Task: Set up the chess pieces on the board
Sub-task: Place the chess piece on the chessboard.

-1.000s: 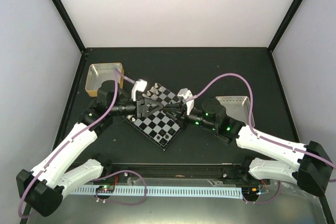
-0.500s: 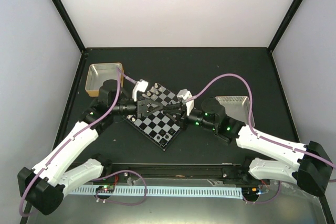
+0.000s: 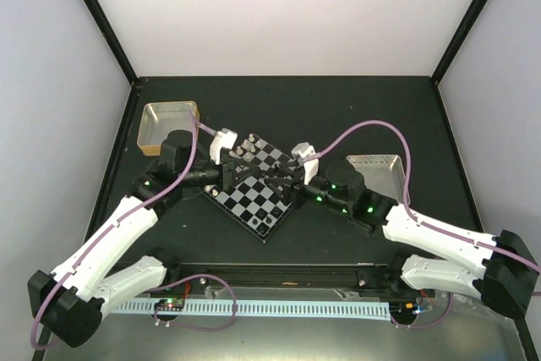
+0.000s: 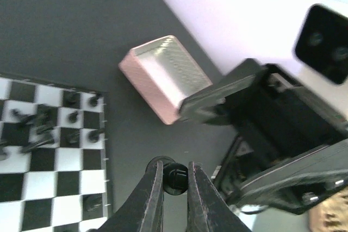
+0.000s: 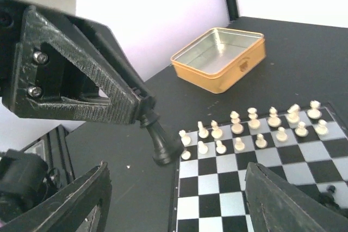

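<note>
The board (image 3: 254,200) lies turned like a diamond between my arms. White chess pieces (image 5: 250,129) stand in two rows along its far-left edge, and black ones (image 4: 70,118) crowd the opposite side. My left gripper (image 4: 175,180) is shut on the head of a black chess piece (image 5: 159,139). That piece hangs tilted, its base above the board. My right gripper (image 5: 176,172) faces it, open wide and holding nothing. From above, the left gripper (image 3: 239,177) and right gripper (image 3: 283,177) meet over the board's middle.
A gold-rimmed tray (image 3: 169,124) sits at the back left of the board. A pink-rimmed tray (image 4: 163,77) stands to the right, by my right arm's wrist (image 3: 351,188). Black side rails bound the dark table.
The right gripper's jaws have spread wide and it has drawn back slightly to the right. The left gripper closed on the black piece and keeps hold of it.
</note>
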You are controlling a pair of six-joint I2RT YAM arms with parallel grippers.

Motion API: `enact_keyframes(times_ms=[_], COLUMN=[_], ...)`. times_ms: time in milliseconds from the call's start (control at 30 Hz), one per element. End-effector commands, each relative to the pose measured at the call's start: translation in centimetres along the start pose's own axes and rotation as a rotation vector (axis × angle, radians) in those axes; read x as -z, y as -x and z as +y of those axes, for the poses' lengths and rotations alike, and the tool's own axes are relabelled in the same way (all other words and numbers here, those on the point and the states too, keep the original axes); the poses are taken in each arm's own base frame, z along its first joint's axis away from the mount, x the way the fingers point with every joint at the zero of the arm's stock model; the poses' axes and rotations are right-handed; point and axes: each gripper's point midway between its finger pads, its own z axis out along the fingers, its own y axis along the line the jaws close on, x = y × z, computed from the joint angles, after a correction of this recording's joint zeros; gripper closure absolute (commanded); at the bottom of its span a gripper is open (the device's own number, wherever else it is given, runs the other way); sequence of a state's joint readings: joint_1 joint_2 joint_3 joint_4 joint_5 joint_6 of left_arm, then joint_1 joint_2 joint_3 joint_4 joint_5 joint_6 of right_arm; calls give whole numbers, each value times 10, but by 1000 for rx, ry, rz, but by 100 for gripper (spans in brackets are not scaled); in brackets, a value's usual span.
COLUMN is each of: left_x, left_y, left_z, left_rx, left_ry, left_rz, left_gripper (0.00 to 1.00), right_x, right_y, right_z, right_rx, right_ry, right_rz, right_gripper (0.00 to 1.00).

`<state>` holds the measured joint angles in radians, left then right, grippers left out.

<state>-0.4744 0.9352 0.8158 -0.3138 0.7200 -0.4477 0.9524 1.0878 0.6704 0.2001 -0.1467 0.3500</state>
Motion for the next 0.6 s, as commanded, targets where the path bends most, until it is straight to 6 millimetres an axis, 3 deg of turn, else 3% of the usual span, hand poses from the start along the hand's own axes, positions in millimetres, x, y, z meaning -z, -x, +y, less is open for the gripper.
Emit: enact_keyframes(times_ms=[0, 133, 233, 400, 567], left_x=[16, 11, -5, -40, -79], left_y=[8, 4, -7, -31, -57], left_z=[27, 41, 53, 66, 62], left_rx=[-105, -102, -88, -93, -142], left_ry=[217, 267, 303, 371, 366], left_rz=[-52, -53, -12, 76, 158], left_gripper=[98, 99, 98, 98, 98], right_x=[22, 38, 51, 78, 91], right_y=[15, 13, 4, -27, -50], right_z=[-18, -40, -71, -119, -138], right_rx=[-48, -118, -196, -342, -440], right_ry=[-112, -232, -416, -713, -816], right_rz=[-120, -160, -162, -147, -126], right_gripper=[30, 29, 29, 29, 29])
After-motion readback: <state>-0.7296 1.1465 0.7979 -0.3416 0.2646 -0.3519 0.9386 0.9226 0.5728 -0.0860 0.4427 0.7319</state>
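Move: The left gripper holds a black chess piece; the free squares of the board's near-right edge lie about 7 cm to its right, 4 cm back and 20 cm below. Two set-up black pieces are 5 cm right and 6 cm back, the loose black pieces 4 cm right and 4 cm ahead. From the empty right gripper those loose pieces are about 5 cm ahead and 20 cm below, the right-corner pieces 7 cm right and 4 cm ahead. Keep the left gripper shut on the black piece; ease it slightly forward and left, out of the handover, then sink it about 10 cm towards the board, swinging right and tipping the fingers some 20 degrees further down. Draw the open right gripper about 11 cm right, then also down and forward, turning clockwise to face the loose black pieces. ##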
